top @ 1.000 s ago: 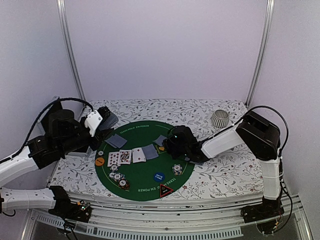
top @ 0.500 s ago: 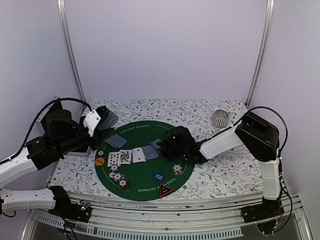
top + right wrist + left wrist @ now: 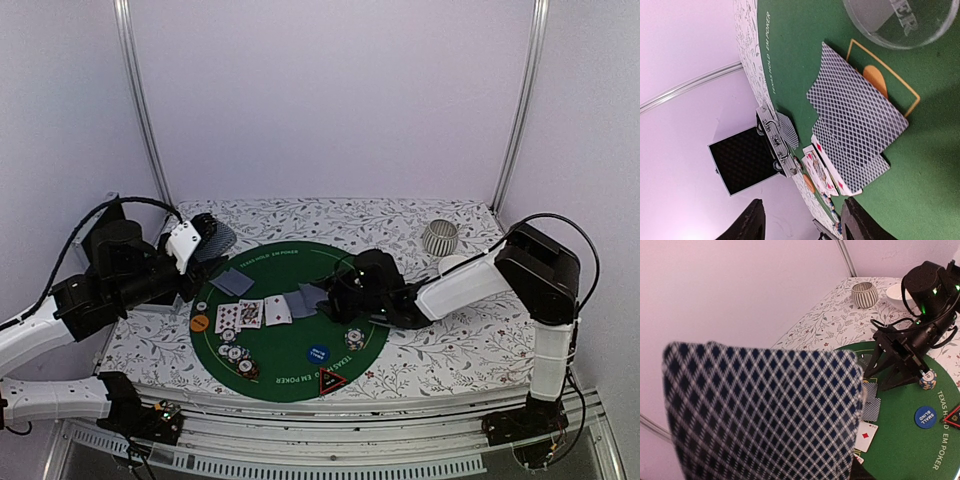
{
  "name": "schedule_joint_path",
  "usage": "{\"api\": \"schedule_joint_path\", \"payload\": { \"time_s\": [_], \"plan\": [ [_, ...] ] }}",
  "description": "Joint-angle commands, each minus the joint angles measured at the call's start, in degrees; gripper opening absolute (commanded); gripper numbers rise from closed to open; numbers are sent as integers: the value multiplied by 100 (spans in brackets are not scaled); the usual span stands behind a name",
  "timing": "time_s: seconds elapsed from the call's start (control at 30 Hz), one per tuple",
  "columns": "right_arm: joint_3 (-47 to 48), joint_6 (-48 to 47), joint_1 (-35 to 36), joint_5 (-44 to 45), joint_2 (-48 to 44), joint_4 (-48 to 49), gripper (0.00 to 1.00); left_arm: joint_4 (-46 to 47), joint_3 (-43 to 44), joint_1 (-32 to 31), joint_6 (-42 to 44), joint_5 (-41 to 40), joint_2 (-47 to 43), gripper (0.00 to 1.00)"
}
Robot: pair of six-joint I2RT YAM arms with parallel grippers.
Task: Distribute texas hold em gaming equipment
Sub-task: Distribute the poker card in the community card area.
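Observation:
My left gripper [image 3: 203,232] hangs over the table's left edge, shut on a deck of grey-blue-backed playing cards [image 3: 219,240]. The deck [image 3: 760,410] fills the left wrist view and hides the fingers. My right gripper [image 3: 334,296] is low over the green poker mat [image 3: 290,372], open and empty. Just ahead of its fingertips [image 3: 754,207], overlapping face-down cards [image 3: 855,125] lie flat beside face-up cards [image 3: 820,170]. A clear disc [image 3: 900,22] rests on the mat behind them. In the top view the face-down cards [image 3: 303,301] sit left of the right gripper.
The mat also carries face-up cards [image 3: 250,313], two more face-down cards [image 3: 232,281], striped chips [image 3: 354,338] and more [image 3: 236,356], an orange button [image 3: 200,323], a blue button [image 3: 318,353] and a red-black triangle marker [image 3: 332,380]. A ribbed grey cup [image 3: 440,236] stands back right. An open metal case [image 3: 747,160] lies left.
My right gripper has opened and let go of a face-down card, which now lies on the mat; the arm drew back slightly to the right. The left arm has hardly moved.

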Motion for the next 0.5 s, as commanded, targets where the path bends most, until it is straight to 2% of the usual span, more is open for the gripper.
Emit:
{"api": "schedule_joint_path", "payload": {
  "time_s": [0.0, 0.1, 0.17, 0.23, 0.3, 0.47],
  "plan": [
    [-312, -173, 26, -414, -459, 162, 56, 184, -49, 12, 42, 75, 2, 39],
    [-230, -512, -12, -502, -641, 127, 56, 179, -48, 17, 39, 84, 22, 39],
    [224, -1330, -195, -953, -584, -332, 55, 184, -57, 12, 51, 77, 22, 39],
    [979, -2635, -371, -1252, -339, -1489, 53, 176, -57, 16, 56, 76, 22, 39],
    [1762, -3630, -404, -1009, -133, -2736, 52, 172, -57, 16, 59, 87, 22, 39],
    [3170, -5450, -443, -360, 503, -4879, 51, 187, -92, 16, 63, 111, 2, 39]
  ]
}}
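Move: The deck held in the left hand lies about 22 cm left of the right hand, some 4 cm back and 18 cm higher; it is 3 cm ahead and 3 cm right of the left hand. The card just dealt lies 2 cm ahead, 3 cm left and 5 cm below the right hand; at that table level, the clear disc is 7 cm ahead and 5 cm right, the two of diamonds 1 cm ahead and 11 cm left. Open-fingered, the right hand rises some 9 cm, forward and left off the dealt card, tilting up 25 degrees. ##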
